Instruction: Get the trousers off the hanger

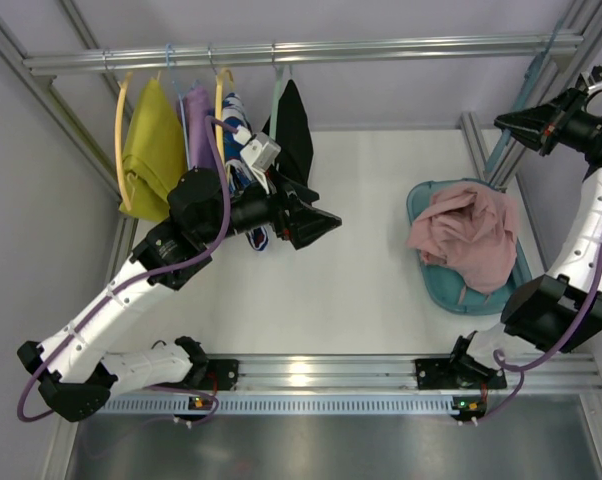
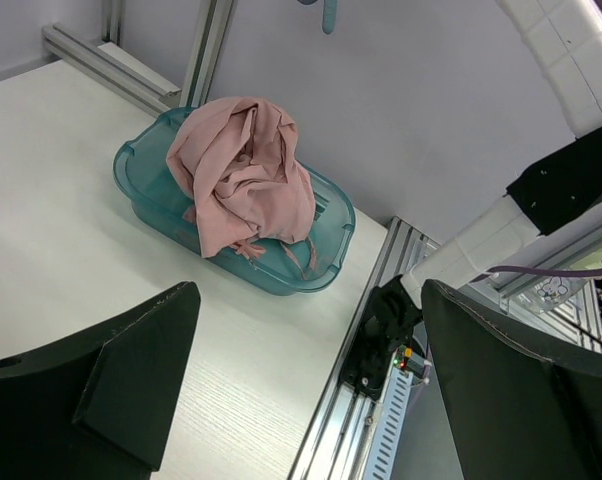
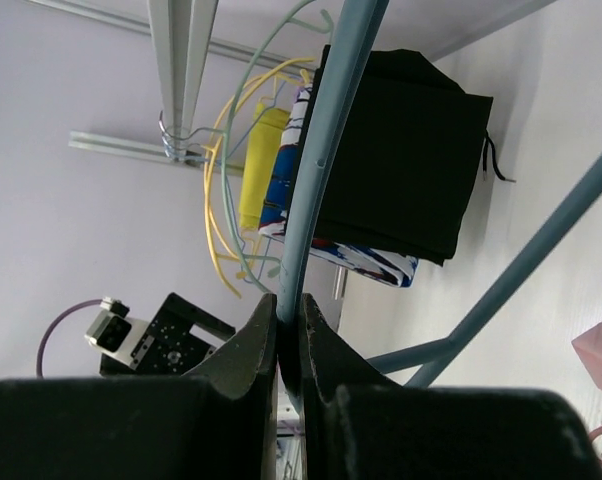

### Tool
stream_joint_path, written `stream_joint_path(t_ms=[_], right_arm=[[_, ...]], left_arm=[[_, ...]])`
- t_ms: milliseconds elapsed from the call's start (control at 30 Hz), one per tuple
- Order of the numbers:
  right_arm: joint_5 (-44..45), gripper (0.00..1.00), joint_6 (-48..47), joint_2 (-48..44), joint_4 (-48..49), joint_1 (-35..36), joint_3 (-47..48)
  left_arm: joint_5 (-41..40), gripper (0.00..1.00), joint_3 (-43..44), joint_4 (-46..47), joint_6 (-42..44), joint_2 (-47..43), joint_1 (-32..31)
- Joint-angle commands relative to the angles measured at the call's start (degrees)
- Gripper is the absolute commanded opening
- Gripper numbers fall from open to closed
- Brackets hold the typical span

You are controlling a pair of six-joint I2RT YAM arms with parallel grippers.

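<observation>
The pale pink trousers [image 1: 466,235] lie crumpled in a teal tub [image 1: 433,275] on the right of the table, off the hanger. In the left wrist view the trousers [image 2: 246,170] spill over the tub [image 2: 146,185]. The grey-blue hanger [image 1: 530,82] slants down from the rail's right end. My right gripper [image 1: 506,122] is shut on its bar, and the right wrist view shows the hanger [image 3: 321,140] pinched between the fingertips of that gripper [image 3: 289,312]. My left gripper [image 1: 316,215] hovers open mid-table, left of the tub, and nothing lies between its fingers [image 2: 131,380].
A metal rail [image 1: 301,50] crosses the back. Yellow [image 1: 151,150], purple [image 1: 196,120], patterned and black [image 1: 296,130] garments hang on its left part, just behind my left arm. Aluminium frame posts [image 1: 471,140] stand behind the tub. The arm bases' rail [image 1: 331,372] runs along the near edge.
</observation>
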Motion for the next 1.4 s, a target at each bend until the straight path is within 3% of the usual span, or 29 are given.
stream_joint_path(t_ms=[0,233,433,700,1033,1367], right_arm=[[1.5,0.0,1.6,1.4,1.1,-0.9,0.2],[2.7,0.0,-6.4,2.2,-6.6,-0.9,-1.5],[-0.7,0.0,-2.8,2.4,-2.7,-0.6,3.0],[-6.5,0.0,-1.0,-0.7,-0.9,-0.5,1.4],[-3.8,0.0,0.2,-2.2,-1.2,4.1,0.1],[-5.0,0.0,5.5,1.4,6.4,7.5,1.6]], left_arm=[[0.8,0.99,-0.4,3.1,-0.6,-0.9,0.5],[0.8,0.99,-0.7,3.2,-0.7,-0.7,0.6],[1.2,0.99,-1.0,3.1,-0.8,-0.8,0.8],[1.3,0.99,-1.1,3.1,-1.2,-0.7,0.7],[1.4,0.99,-0.9,3.2,-1.8,-0.5,0.7],[1.6,0.99,-1.3,3.1,-2.1,-1.0,1.3]])
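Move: The right hand grips the emptied teal hanger just behind and under the right stretch of the rail, which is about 10 cm ahead of it and some 12 cm higher. The right post is roughly 12 cm to its right and 10 cm ahead. The pink trousers in the basket lie about 40 cm below, some 2 cm back and 4 cm to the right. From the left hand, that rail stretch is about 26 cm ahead, 32 cm right and 14 cm up. Keeping its pinch on the teal hanger, the right hand first dips a centimetre or two, then rises again while easing back about 2 cm. It then swings the hanger left along the rail, away from the right post, by roughly 5 cm, turning some 10 degrees counter-clockwise with fingers shut. ##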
